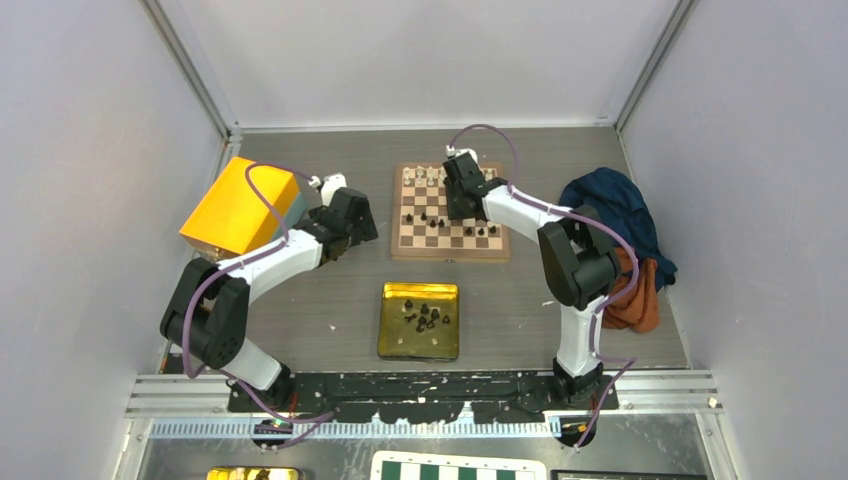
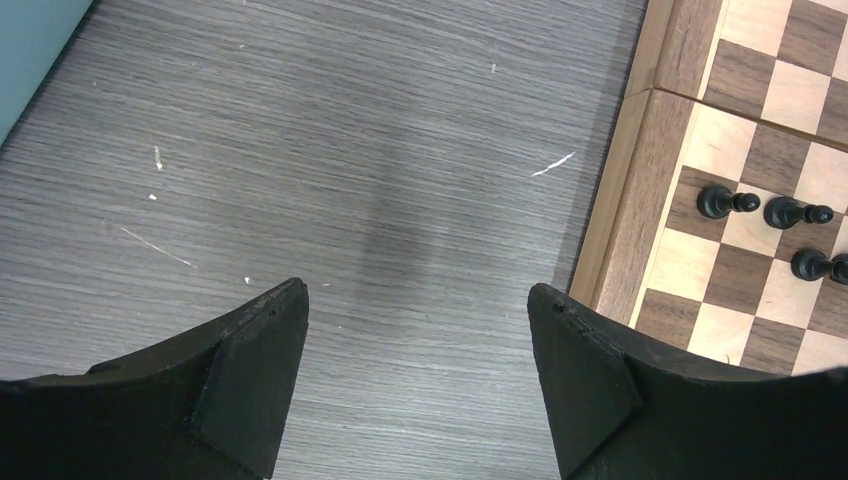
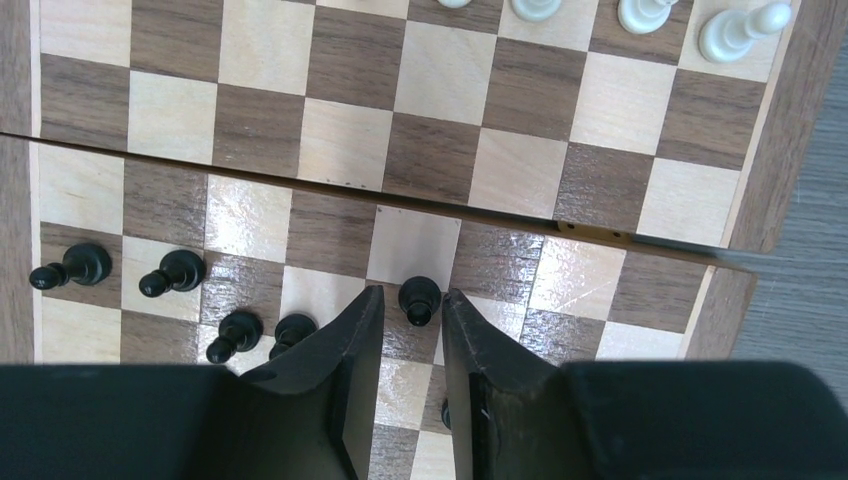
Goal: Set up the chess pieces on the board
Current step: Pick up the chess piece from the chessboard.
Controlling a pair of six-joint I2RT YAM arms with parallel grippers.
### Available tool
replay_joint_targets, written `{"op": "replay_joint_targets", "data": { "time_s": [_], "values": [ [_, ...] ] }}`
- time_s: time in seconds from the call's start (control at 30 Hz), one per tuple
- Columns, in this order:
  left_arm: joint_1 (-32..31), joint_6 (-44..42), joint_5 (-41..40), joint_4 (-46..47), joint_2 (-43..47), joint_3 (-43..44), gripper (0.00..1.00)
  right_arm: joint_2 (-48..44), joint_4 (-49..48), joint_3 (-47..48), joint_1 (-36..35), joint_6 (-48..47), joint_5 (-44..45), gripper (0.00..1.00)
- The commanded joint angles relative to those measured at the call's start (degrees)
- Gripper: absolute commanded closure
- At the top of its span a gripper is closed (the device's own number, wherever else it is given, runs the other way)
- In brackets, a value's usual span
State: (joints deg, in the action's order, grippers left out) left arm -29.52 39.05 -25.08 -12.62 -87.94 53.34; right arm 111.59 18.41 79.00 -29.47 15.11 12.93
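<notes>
The wooden board (image 1: 450, 255) lies at the back centre of the table. Cream-white chess pieces (image 1: 430, 177) line its far edge and black pawns (image 1: 430, 220) stand on its near half. My right gripper (image 3: 412, 295) hovers low over the board (image 3: 785, 120), its jaws a narrow gap apart. A black pawn (image 3: 420, 298) stands on its square between the fingertips, with a sliver of space on the left. Other black pawns (image 3: 175, 272) stand to its left. My left gripper (image 2: 418, 292) is wide open over bare table beside the board's left rim (image 2: 620, 200), holding nothing.
A gold tray (image 1: 395, 340) in front of the board holds several black pieces (image 1: 425, 318). A yellow box (image 1: 240, 205) sits at the back left. Blue cloth (image 1: 610, 200) and orange cloth (image 1: 635, 300) lie to the right. A green-and-white board (image 1: 455, 468) shows at the bottom edge.
</notes>
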Motion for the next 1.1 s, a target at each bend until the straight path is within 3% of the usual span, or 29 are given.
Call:
{"op": "replay_joint_targets", "data": {
  "time_s": [0.0, 0.33, 0.47, 1.07],
  "values": [
    [-0.19, -0.55, -1.94, 2.47, 0.10, 2.00, 0.18, 0.39, -1.47, 2.66, 0.10, -0.66, 0.12, 0.67],
    [-0.19, -0.64, -1.95, 2.49, -0.41, 2.33, 0.18, 0.29, -1.68, 2.50, 0.35, -0.71, 0.25, 0.82],
    [-0.19, -0.64, -1.98, 2.37, -0.32, 2.29, 0.18, -0.39, -1.78, 1.95, 0.38, -0.94, 0.48, 0.93],
    [-0.19, -0.07, -1.98, 1.33, 1.41, 1.41, 0.18, -7.97, -1.58, -5.38, -1.18, 0.24, 1.15, 0.95]
  ]
}}
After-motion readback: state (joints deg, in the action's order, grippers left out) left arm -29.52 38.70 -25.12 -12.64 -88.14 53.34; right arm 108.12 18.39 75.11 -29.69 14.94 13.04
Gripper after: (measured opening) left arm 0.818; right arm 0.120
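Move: A black pawn stands between the right hand's open fingertips, no more than a centimetre below the hand point. The nearest pawn of the already set row is about 3 cm back and 2 cm to its right; the next in that row is 3 cm back and 4 cm right. Another black pawn stands about 3 cm left and 1 cm back. From the left hand, the pawn aimed at lies roughly 19 cm right, 6 cm ahead and slightly lower. Holding its place at first, the right hand closes both fingertips on the black pawn and pinches it, the fingers stopping short of shut. Then it draws the pawn back nearly 2 cm and a little to the right, towards the row of set pawns, rising barely at all and without turning the wrist. ##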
